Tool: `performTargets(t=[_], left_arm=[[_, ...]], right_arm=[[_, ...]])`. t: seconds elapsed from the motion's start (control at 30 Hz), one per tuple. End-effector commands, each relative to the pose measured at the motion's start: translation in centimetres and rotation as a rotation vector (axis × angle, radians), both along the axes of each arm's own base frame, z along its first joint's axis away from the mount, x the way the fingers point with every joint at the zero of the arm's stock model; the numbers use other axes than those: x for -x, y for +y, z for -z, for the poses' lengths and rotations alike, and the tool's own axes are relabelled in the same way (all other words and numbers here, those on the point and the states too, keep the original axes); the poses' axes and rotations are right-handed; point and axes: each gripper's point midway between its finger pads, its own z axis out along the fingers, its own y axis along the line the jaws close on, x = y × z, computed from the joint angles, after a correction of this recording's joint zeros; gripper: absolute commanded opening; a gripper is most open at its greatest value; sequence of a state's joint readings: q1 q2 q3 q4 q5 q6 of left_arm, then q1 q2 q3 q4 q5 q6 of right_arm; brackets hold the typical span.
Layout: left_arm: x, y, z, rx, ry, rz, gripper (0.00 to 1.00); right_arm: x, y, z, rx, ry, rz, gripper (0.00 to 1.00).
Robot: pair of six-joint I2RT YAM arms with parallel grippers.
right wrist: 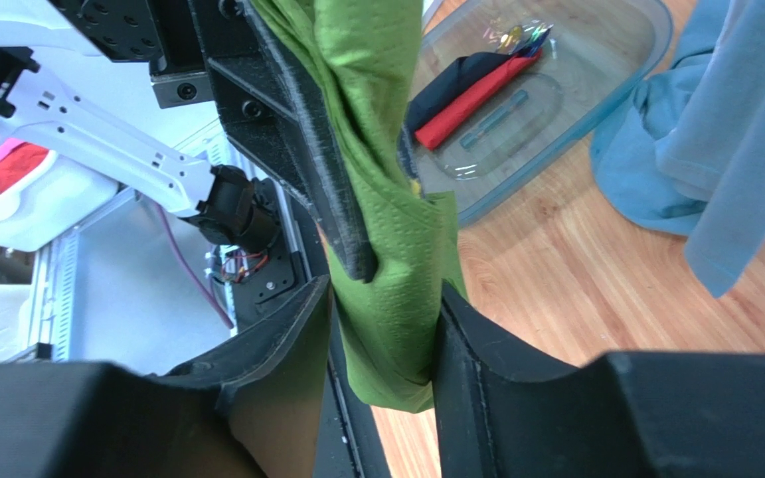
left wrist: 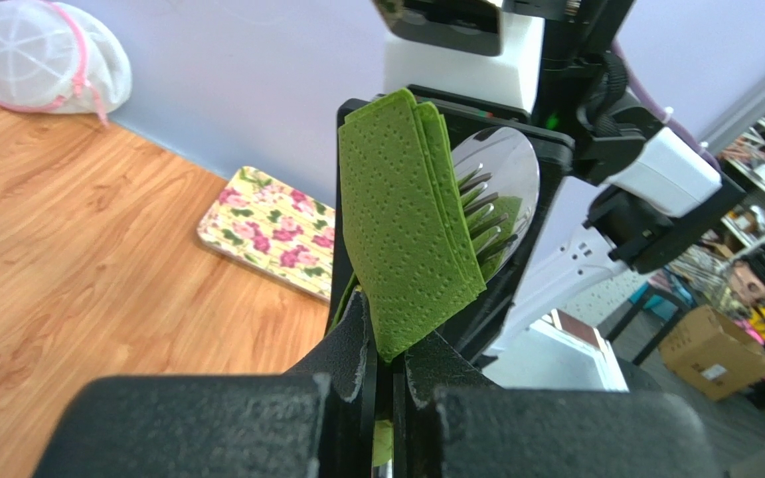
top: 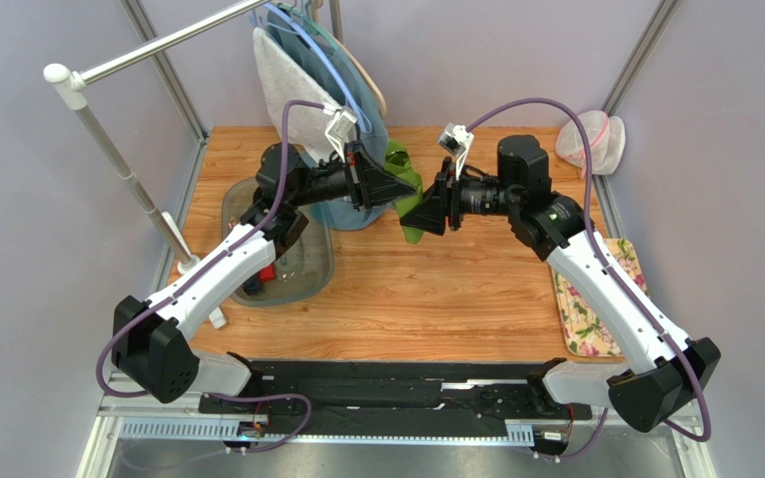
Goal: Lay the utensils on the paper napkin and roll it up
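The grass-green paper napkin (top: 408, 185) is rolled and held in the air over the middle back of the wooden table, between both grippers. My left gripper (top: 393, 189) is shut on one end of it; in the left wrist view (left wrist: 388, 360) the folded napkin (left wrist: 406, 209) rises from the jaws with a silver spoon bowl (left wrist: 504, 169) and fork tines (left wrist: 481, 214) showing beside it. My right gripper (top: 422, 213) is closing on the other end; in the right wrist view (right wrist: 384, 334) the napkin roll (right wrist: 391, 299) fills the gap between its fingers.
A clear plastic tub (top: 297, 297) with red and black items stands at the left, also in the right wrist view (right wrist: 596, 115). A teal-blue garment (top: 362, 214) hangs from a rack at the back. A flowered pink mat (top: 584, 321) lies at the right edge. A white mesh bag (top: 592, 145) sits back right.
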State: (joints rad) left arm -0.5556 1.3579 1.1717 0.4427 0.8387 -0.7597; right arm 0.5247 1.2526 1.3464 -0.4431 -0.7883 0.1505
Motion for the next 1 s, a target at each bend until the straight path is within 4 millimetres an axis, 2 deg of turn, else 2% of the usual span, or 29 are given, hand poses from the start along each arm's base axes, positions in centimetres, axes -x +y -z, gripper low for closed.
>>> performTargets(t=[0.0, 0.1, 0.17, 0.2, 0.33, 0.4, 0.43, 0.5, 0.53, 0.63, 0.77, 0.87, 0.97], left_arm=[[1.3, 0.5, -4.5, 0.088, -0.142, 0.035, 0.0], [1.6, 0.6, -4.8, 0.095, -0.156, 0.039, 0.0], [1.7, 0.7, -5.0, 0.099, -0.164, 0.037, 0.0], [1.7, 0.7, -5.0, 0.099, -0.168, 0.035, 0.0], [1.2, 0.9, -5.2, 0.096, -0.158, -0.008, 0.02], [0.5, 1.0, -4.6, 0.077, -0.136, -0.05, 0.15], [0.8, 1.2, -4.7, 0.074, -0.148, -0.053, 0.32], [0.4, 1.4, -4.0, 0.052, -0.131, -0.083, 0.46], [0.5, 1.8, -4.0, 0.047, -0.132, -0.1, 0.61], [-0.2, 2.7, -3.0, 0.024, -0.117, -0.145, 0.71], [0.2, 3.3, -2.7, 0.017, -0.131, -0.136, 0.73], [0.8, 3.1, -2.5, 0.022, -0.118, -0.095, 0.79], [0.2, 3.1, -2.0, 0.024, -0.078, -0.121, 0.81]], right_arm=[[2.4, 0.6, -1.8, -0.079, 0.022, -0.104, 0.38], [2.8, 0.7, -1.9, -0.089, 0.042, -0.113, 0.31], [2.8, 0.7, -1.8, -0.091, 0.056, -0.111, 0.16], [2.8, 0.7, -1.9, -0.091, 0.06, -0.107, 0.01], [2.3, 0.5, -2.5, -0.095, 0.054, -0.065, 0.0], [1.9, 0.4, -3.5, -0.103, 0.027, -0.035, 0.0], [1.8, 0.4, -3.8, -0.107, 0.019, -0.03, 0.0], [1.5, 0.4, -4.6, -0.116, 0.002, -0.021, 0.0], [1.5, 0.4, -4.8, -0.12, 0.0, -0.02, 0.0], [1.3, 0.4, -5.6, -0.136, -0.023, -0.012, 0.0], [1.2, 0.5, -5.7, -0.144, -0.02, -0.005, 0.0], [1.1, 0.6, -6.0, -0.157, -0.014, -0.009, 0.0], [1.2, 0.8, -6.3, -0.166, -0.018, -0.02, 0.0]])
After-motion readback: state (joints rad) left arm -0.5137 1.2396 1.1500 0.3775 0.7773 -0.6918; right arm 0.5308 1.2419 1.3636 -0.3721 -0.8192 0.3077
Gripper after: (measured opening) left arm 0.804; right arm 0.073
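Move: The left hand still grips the napkin roll in mid-air near its middle, which lies within a centimetre or so of that hand. The right fingers, half open, already straddle the roll's lower end, so its middle is about 4 cm ahead of the right hand, 4 cm above, and level sideways. From the right hand, the tub lies some 30 cm left and 16 cm ahead, the hanging cloth's foot about 12 cm left and 22 cm ahead, both roughly 30 cm below. The right fingers pinch the roll's lower end between their pads while the left hand keeps its grip and stays almost in place. Then the left fingers open wide, let go and back off about 3 cm to the left and 2 cm up, while the right hand, holding on, lifts roughly 2.5 cm with a slight draw back. ##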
